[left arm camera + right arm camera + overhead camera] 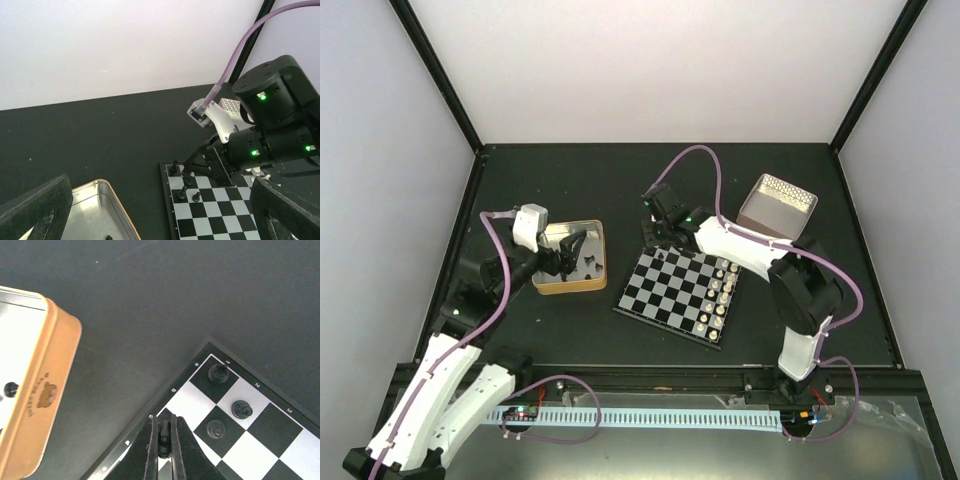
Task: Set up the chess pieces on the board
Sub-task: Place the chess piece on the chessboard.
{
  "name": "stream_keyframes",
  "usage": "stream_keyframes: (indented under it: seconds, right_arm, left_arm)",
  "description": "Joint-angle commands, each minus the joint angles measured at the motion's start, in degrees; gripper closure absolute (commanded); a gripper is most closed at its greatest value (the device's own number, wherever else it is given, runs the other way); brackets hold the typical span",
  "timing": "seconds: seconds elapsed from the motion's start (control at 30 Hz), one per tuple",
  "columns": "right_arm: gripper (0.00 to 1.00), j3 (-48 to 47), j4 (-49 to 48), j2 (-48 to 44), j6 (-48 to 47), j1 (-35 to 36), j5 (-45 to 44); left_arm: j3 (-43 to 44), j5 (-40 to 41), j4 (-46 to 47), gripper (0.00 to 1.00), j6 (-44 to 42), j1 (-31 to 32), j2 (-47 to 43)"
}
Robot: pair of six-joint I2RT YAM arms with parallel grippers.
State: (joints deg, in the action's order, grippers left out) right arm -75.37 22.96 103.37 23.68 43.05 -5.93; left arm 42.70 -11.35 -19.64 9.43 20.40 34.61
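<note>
The checkered board [670, 295] lies mid-table, with white pieces [720, 292] along its right side. My right gripper [660, 238] is over the board's far left corner, shut on a black chess piece [164, 440] and holding it upright just above a square by the rim [140, 425]. Three black pieces [218, 372] stand on nearby squares. My left gripper [565, 255] hangs open over the gold-rimmed tin [548, 284], and its fingers [35, 210] are spread wide. Black pieces [588, 262] lie in the tin, and one shows in the left wrist view [107, 237].
A silver perforated box [777, 205] stands at the back right. The tin's orange wall [45, 390] is left of the board in the right wrist view. The right arm [270, 130] reaches over the board's far edge. Black posts frame the table.
</note>
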Motion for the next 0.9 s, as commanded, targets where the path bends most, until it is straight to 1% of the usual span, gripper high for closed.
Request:
stream_keyframes:
  seconds: [0.0,0.53,0.87]
  right_arm:
    - [0.99,-2.79,0.19,2.17,0.60,0.28,-4.73]
    - [0.98,-6.21,1.23,10.43,1.46,0.19,-7.48]
    - [0.98,-6.42,1.94,12.61,2.36,0.04,-8.95]
  left_arm:
    - [0.19,0.08,1.64,0.01,0.94,0.28,0.82]
    - [0.18,-0.95,1.20,0.01,1.62,0.27,2.52]
    - [0.11,-1.21,1.20,0.01,1.74,0.33,2.92]
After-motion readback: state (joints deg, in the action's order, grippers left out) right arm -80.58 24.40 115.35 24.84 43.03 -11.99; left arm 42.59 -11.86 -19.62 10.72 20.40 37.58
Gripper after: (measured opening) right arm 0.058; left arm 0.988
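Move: The white square next to the board's far corner, the empty one, lies about 2 cm ahead of the right hand, 1 cm to its right and some 10 cm below; the right hand already holds a dark chess piece. The corner piece stands roughly 4 cm ahead, 2 cm right, and two pawns stand near it: the far pawn 3 cm ahead, 5 cm right, the near pawn 1 cm ahead, 3 cm right. From the left hand that square is about 16 cm ahead, 18 cm right, far below. The dark piece, still pinched in the closed right fingers, is lowered about 6.5 cm towards the empty white square beside the corner piece, easing forward some 2 cm on the way. The wrist tips the fingers about 10 degrees, closer to straight down; the grip is kept, and whether the piece's foot touches the board can't be seen. ##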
